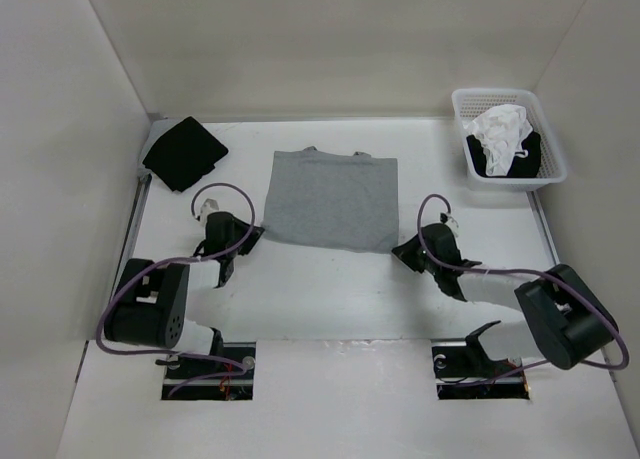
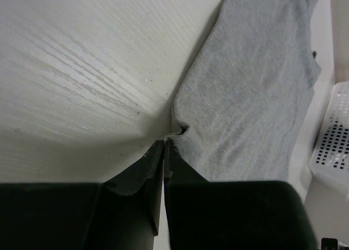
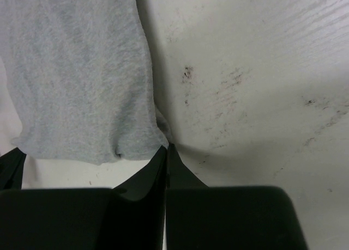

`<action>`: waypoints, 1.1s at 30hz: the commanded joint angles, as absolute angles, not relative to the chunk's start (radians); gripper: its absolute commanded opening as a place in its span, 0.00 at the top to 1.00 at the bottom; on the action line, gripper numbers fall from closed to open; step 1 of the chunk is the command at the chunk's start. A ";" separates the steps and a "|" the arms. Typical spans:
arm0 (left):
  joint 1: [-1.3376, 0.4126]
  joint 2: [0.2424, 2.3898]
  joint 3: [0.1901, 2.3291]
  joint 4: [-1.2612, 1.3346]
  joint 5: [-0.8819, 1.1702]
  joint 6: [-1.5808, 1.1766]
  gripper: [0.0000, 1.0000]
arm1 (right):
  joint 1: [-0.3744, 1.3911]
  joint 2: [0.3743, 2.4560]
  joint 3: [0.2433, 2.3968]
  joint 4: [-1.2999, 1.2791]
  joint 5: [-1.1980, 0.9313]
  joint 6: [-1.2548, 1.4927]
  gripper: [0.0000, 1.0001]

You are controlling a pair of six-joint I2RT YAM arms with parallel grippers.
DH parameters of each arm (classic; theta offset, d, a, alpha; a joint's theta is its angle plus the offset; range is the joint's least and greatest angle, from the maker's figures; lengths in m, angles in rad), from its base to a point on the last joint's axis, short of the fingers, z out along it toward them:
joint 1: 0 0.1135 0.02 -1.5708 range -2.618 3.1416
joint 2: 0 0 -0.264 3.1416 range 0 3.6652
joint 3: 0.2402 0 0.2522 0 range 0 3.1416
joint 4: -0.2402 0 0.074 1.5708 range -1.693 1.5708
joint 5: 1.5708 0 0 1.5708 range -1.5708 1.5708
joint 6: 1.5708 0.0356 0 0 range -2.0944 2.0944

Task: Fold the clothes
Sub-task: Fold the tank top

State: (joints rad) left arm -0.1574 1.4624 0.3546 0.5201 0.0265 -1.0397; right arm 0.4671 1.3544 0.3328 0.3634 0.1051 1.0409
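The clothes (image 1: pixel 330 199), a light grey tank top, lie flat in the middle of the table with the straps at the far side. My left gripper (image 1: pixel 253 238) sits at the near left corner of the hem. In the left wrist view its jaws (image 2: pixel 164 141) are shut, pinching the edge of the clothes (image 2: pixel 245 92), which puckers at the tips. My right gripper (image 1: pixel 402 249) is at the near right corner. Its jaws (image 3: pixel 167 148) are shut on the corner of the clothes (image 3: pixel 76 81), low against the table.
A black cloth square (image 1: pixel 185 152) lies at the far left by the wall. At the far right stands a white basket (image 1: pixel 546 136) holding white and black garments, its perforated wall (image 2: pixel 332 152) showing in the left wrist view. Walls close in the table on three sides.
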 commanded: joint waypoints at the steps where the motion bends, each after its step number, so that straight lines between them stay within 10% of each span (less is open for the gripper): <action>1: -0.131 1.327 0.345 0.532 0.031 -1.043 1.00 | 0.453 1.261 0.351 0.368 0.143 1.009 1.00; 15: -0.186 0.519 0.673 -0.066 -0.034 -0.977 1.00 | 0.631 0.413 0.792 -0.512 0.425 0.736 1.00; 25: -0.225 0.452 0.914 -0.215 -0.046 -0.950 1.00 | 0.958 0.454 1.117 -0.643 0.575 0.663 1.00; 33: -0.185 0.598 0.681 -0.141 -0.071 -0.942 1.00 | 0.698 0.725 0.911 -0.392 0.300 0.617 1.00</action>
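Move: Both hands already pinch the near corners of the folded tank top. Its middle lies about 9 cm ahead of the left hand and 14 cm to its right, or 13 cm ahead of the right hand and 12 cm to its left, only some 2 cm lower. The black cloth is about 21 cm ahead and 16 cm left of the left hand; the white basket is roughly 27 cm ahead and 23 cm right of the right hand. Keeping both corners pinched in shut fingers, the two hands sweep the tank top fast up off the table, first almost straight up and then also back towards the bases, to a little over 40 cm up and about 14 cm back while the fingers tip upward some 50 degrees. Then both turn round and come forward and down by roughly 6 cm and 10 cm, the fingers tipping partly back down, the right hand swinging out to its right on the rise and returning left on the way down. ##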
